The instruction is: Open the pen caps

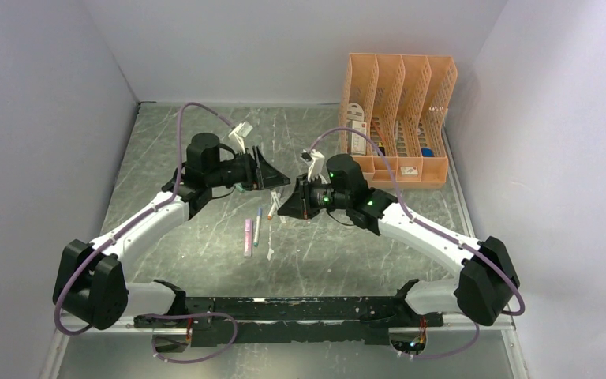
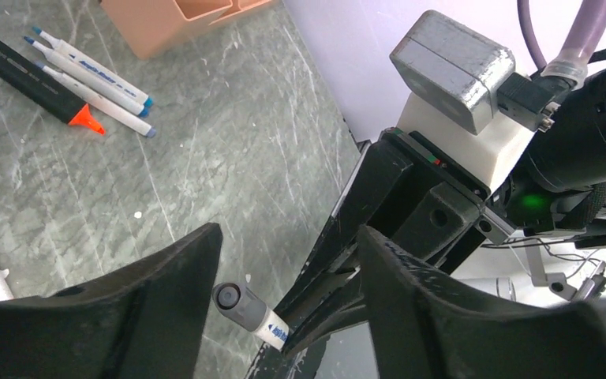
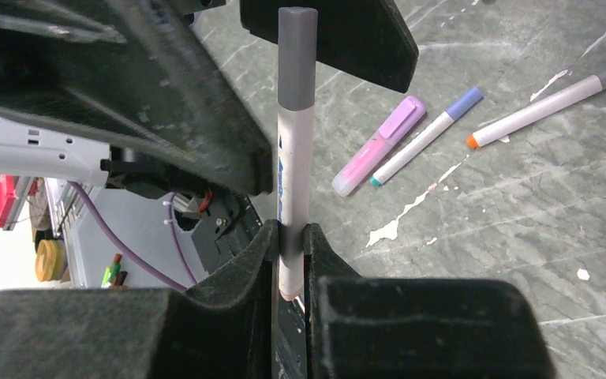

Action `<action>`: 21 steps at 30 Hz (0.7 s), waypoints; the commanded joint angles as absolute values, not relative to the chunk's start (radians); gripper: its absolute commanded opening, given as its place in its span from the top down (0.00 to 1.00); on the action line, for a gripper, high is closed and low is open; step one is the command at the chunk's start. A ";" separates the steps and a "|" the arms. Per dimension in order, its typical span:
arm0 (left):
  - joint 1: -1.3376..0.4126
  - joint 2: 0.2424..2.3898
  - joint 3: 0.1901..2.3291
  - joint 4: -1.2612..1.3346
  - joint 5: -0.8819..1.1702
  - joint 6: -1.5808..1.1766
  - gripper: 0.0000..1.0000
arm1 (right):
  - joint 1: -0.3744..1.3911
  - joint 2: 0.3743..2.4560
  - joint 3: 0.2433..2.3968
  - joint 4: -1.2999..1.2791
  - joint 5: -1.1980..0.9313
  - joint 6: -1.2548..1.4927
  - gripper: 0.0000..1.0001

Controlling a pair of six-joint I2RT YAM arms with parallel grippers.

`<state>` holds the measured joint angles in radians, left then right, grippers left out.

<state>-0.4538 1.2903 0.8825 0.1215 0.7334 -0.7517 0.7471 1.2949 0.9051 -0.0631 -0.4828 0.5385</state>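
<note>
My right gripper (image 3: 292, 233) is shut on the white barrel of a pen (image 3: 293, 166) and holds it above the table. The pen's grey cap (image 3: 297, 55) points at my left gripper (image 2: 288, 235). That gripper is open, its fingers (image 2: 166, 300) on either side of the cap (image 2: 233, 300), which lies closer to the left finger without clearly touching it. In the top view the two grippers meet nose to nose, left gripper (image 1: 274, 180) and right gripper (image 1: 290, 204), over the middle of the table.
Below lie a pink-purple highlighter (image 3: 379, 146), a white pen with a blue cap (image 3: 426, 134) and one with an orange end (image 3: 544, 106). Farther off lie a black marker with an orange tip (image 2: 39, 83) and three blue-tipped pens (image 2: 95, 71). An orange organiser (image 1: 398, 118) stands back right.
</note>
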 commanded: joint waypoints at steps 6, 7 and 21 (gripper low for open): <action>-0.465 1.284 0.879 0.167 0.678 -0.765 0.35 | 0.724 1.257 0.884 -0.035 -0.462 0.566 1.00; -0.465 1.283 0.876 0.171 0.676 -0.769 0.34 | 0.721 1.253 0.876 -0.033 -0.461 0.572 1.00; -0.500 1.291 0.869 0.186 0.634 -0.772 0.55 | 0.699 1.243 0.856 -0.006 -0.491 0.600 1.00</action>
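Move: The left hand's target, the grey cap of the pen the right hand already holds, sits almost at its hand point, about 1 cm ahead, 1 cm left and 1 cm above, between the open fingers. From the right hand the cap is some 6 cm ahead, 1 cm left and 6 cm above. About 14 cm below the right hand, the orange-tipped pen lies 9 cm ahead and 3 cm left, the blue-capped pen 1 cm ahead and 8 cm left, and the pink highlighter 2 cm back and 11 cm left. The right fingers keep their pinch on the pen's lower barrel while that hand eases about 1.5 cm right and 1 cm forward, turning some 5 degrees clockwise, bringing the cap out towards the left fingertips. The left hand stays nearly put, drifting about half a centimetre forward, and narrows its fingers around the cap from roughly three-quarters to half open; a touch can't be made out. ##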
